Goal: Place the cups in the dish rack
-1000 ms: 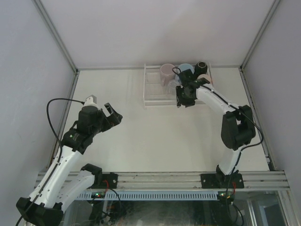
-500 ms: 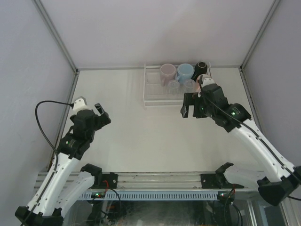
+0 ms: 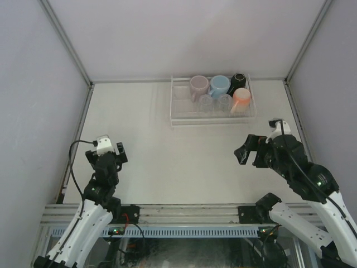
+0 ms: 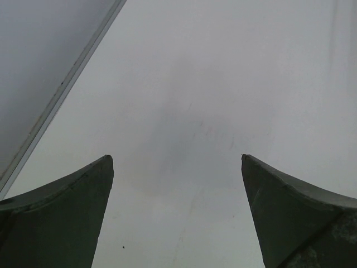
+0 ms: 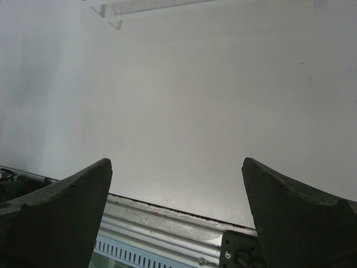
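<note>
The clear dish rack [image 3: 179,114] stands at the back of the table. In it sit a mauve mug [image 3: 198,85], a light blue mug [image 3: 220,85], a black mug [image 3: 238,80], a peach-pink mug [image 3: 241,98] and two glass tumblers [image 3: 206,103] [image 3: 223,102]. My left gripper [image 3: 112,152] is open and empty, low at the near left; it also shows in the left wrist view [image 4: 176,162] over bare table. My right gripper [image 3: 249,151] is open and empty at the near right, well in front of the rack, and also shows in the right wrist view [image 5: 176,164]. A corner of the rack [image 5: 139,6] shows at the top of that view.
White walls with metal corner posts enclose the table on three sides. A metal rail [image 3: 189,212] runs along the near edge with both arm bases on it; it also shows in the right wrist view [image 5: 167,223].
My right gripper has pulled back from the rack towards the near right, leaving the peach-pink mug in it. My left arm has drawn back and down towards its base.
</note>
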{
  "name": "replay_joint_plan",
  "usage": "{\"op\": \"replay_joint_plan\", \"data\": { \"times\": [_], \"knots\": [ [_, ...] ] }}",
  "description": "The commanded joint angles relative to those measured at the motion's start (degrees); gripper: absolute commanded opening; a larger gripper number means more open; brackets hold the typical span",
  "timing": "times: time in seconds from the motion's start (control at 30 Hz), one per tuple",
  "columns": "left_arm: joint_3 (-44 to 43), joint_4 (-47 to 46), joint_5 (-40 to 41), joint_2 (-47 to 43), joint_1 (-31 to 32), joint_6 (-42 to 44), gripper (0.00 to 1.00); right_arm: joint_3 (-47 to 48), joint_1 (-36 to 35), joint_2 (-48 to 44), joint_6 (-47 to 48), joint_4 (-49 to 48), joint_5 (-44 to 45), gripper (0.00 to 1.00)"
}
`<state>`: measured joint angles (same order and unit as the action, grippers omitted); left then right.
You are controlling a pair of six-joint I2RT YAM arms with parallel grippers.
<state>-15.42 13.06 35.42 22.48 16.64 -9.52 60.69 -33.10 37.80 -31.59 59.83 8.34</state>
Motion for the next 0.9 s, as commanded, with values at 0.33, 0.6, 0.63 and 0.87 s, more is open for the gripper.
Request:
{"op": "replay_joint_plan", "data": {
  "times": [0.33,0.6,0.63,0.87],
  "knots": [
    [15.93,-16.79,9.12,-15.38,-0.56,6.09,1.00,-9.45,0.84,-6.14,5.79,-10.18,4.92,1.00],
    [20.22,-9.08,4.63,-32.72,-0.53,8.05,1.00,-30.09,3.18,-16.83,23.68,-37.04,14.99,1.00],
    [21.29,-9.82,3.56,-34.70,-0.56,9.07,1.00,-31.79,4.43,-16.96,24.75,-38.83,14.99,1.00],
    [20.77,-8.82,5.77,-33.80,-0.52,7.64,1.00,-42.46,17.69,-20.11,27.53,-45.73,6.15,1.00]
  ]
}}
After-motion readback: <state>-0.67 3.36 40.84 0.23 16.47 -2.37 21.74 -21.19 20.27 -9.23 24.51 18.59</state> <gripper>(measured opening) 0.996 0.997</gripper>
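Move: The loaded dish rack's centre lies about 33 cm ahead of the right gripper, 5 cm to its left and roughly 20 cm below. In the rack, the orange cup is some 31 cm ahead and 8 cm to the right of that gripper, the blue cup about 37 cm ahead and 3 cm left, both about as far down. From the left gripper the rack is about 26 cm ahead, 38 cm right and 8 cm lower. Bring the empty right gripper down about 11 cm over bare table in front of the rack, first easing slightly right and back, then sweeping forward and farther right as it sinks, fingers levelling some 20 degrees and turning a little clockwise. Let the left gripper dip about 4 cm, lift back up with a slight leftward shift, and tip its fingers up. Keep both open. ##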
